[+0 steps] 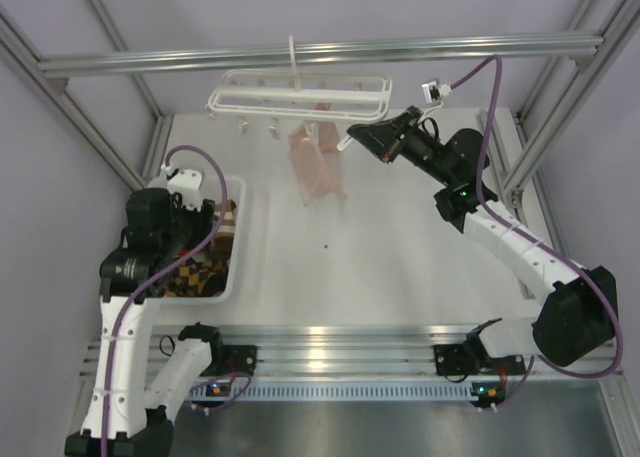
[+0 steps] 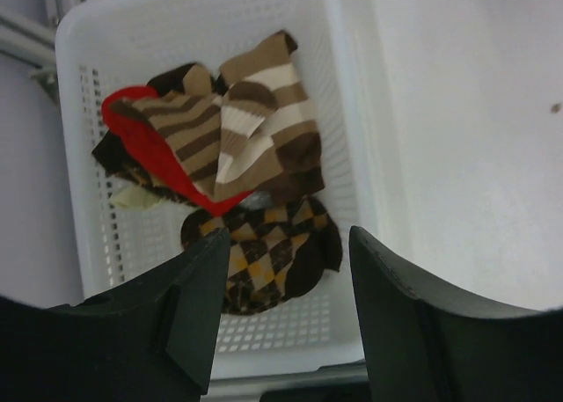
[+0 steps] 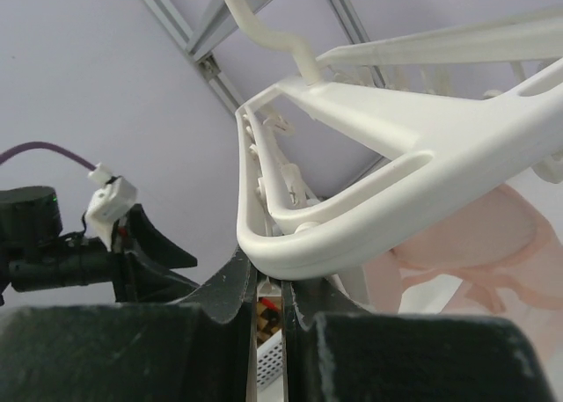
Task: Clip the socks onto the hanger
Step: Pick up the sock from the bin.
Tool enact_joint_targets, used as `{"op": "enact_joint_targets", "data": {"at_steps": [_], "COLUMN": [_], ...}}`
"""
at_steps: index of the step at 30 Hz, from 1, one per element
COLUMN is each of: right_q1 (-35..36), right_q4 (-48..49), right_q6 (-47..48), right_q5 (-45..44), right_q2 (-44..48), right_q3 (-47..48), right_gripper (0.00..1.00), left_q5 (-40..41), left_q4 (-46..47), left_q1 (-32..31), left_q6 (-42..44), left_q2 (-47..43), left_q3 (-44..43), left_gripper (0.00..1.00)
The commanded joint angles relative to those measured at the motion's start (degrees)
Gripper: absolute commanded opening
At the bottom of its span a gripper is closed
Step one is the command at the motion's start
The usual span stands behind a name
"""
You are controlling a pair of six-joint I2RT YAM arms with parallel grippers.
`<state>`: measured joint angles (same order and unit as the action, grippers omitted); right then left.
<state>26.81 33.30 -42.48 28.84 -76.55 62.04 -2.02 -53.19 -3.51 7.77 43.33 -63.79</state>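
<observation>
A brown and orange-tan argyle sock [image 2: 264, 266] lies in the white basket [image 2: 356, 147] under striped socks [image 2: 255, 129]; it also shows in the top view [image 1: 200, 273]. My left gripper [image 2: 288, 235] is open and empty well above it, over the basket [image 1: 240, 227] in the top view [image 1: 205, 227]. The white hanger [image 1: 300, 92] hangs from the top bar. My right gripper [image 1: 352, 134] is at its right end. In the right wrist view its jaws [image 3: 269, 274] stand nearly together under the hanger's end rail [image 3: 352, 235], seemingly pinching a clip; the tips are hidden.
A pale pink sock [image 1: 318, 167] hangs from the hanger's clips, also seen in the right wrist view [image 3: 493, 235]. A red item [image 2: 149, 147] lies among the basket's socks. Aluminium frame posts [image 1: 520, 167] stand at the table's sides.
</observation>
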Motion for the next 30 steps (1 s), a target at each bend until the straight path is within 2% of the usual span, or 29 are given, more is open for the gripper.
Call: {"op": "enact_joint_targets", "data": {"at_steps": [1,8,14,18,23,30], "right_q1": [-0.18,-0.44,-0.44,-0.62,-0.79,-1.06], "right_q4": [-4.03,-3.42,-2.1,-2.1,-1.92,-1.22], "right_q6": [2.84,2.67,1.79,1.7,1.08,0.29], "right_q5": [6.05,7.37,7.81,8.16,8.69,9.04], "right_q2": [0.53,-0.35,-1.23,-1.05,-1.32,-2.11], "right_q3": [1.85,1.94,1.86,1.77,1.86,2.12], "right_gripper": [0.0,0.0,0.0,0.0,0.0,0.0], "left_q5": [9.92,4.4,2.73,4.31,2.29,-9.65], "left_q4": [-9.36,-22.64,-23.71,-18.82,-13.17,-4.83], "left_q1": [0.61,1.05,2.28,3.07,7.54,15.11], "left_q6": [6.98,27.72,39.42,42.06,46.71,59.63], "left_q2": [4.91,10.37,14.4,18.63,23.45,25.57], "left_q3": [-3.53,0.59,7.18,8.94,9.03,13.86], "left_gripper": [0.62,0.62,0.63,0.64,0.64,0.64]}}
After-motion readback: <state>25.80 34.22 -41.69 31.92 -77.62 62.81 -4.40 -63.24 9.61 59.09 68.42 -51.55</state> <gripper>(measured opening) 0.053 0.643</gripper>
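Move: The checkered sock lies in the near part of the bin, about 28 cm below my open left hand, 5 cm to its left and 2 cm back. The striped sock lies about 12 cm farther out than the checkered one and 1 cm to its right; the red sock is also about 12 cm farther out and some 8 cm to its left. From my right hand, the checkered sock is some 34 cm left, 12 cm back and 43 cm down. I sink my open left hand about 17 cm towards the checkered sock, easing some 7 cm to the left. It draws back over 6 cm at first, then comes forward again by about half that, while the wrist tips until the fingers point almost straight down and turns clockwise; no touch yet. My right hand stays put, still pinching the hanger's right end. ##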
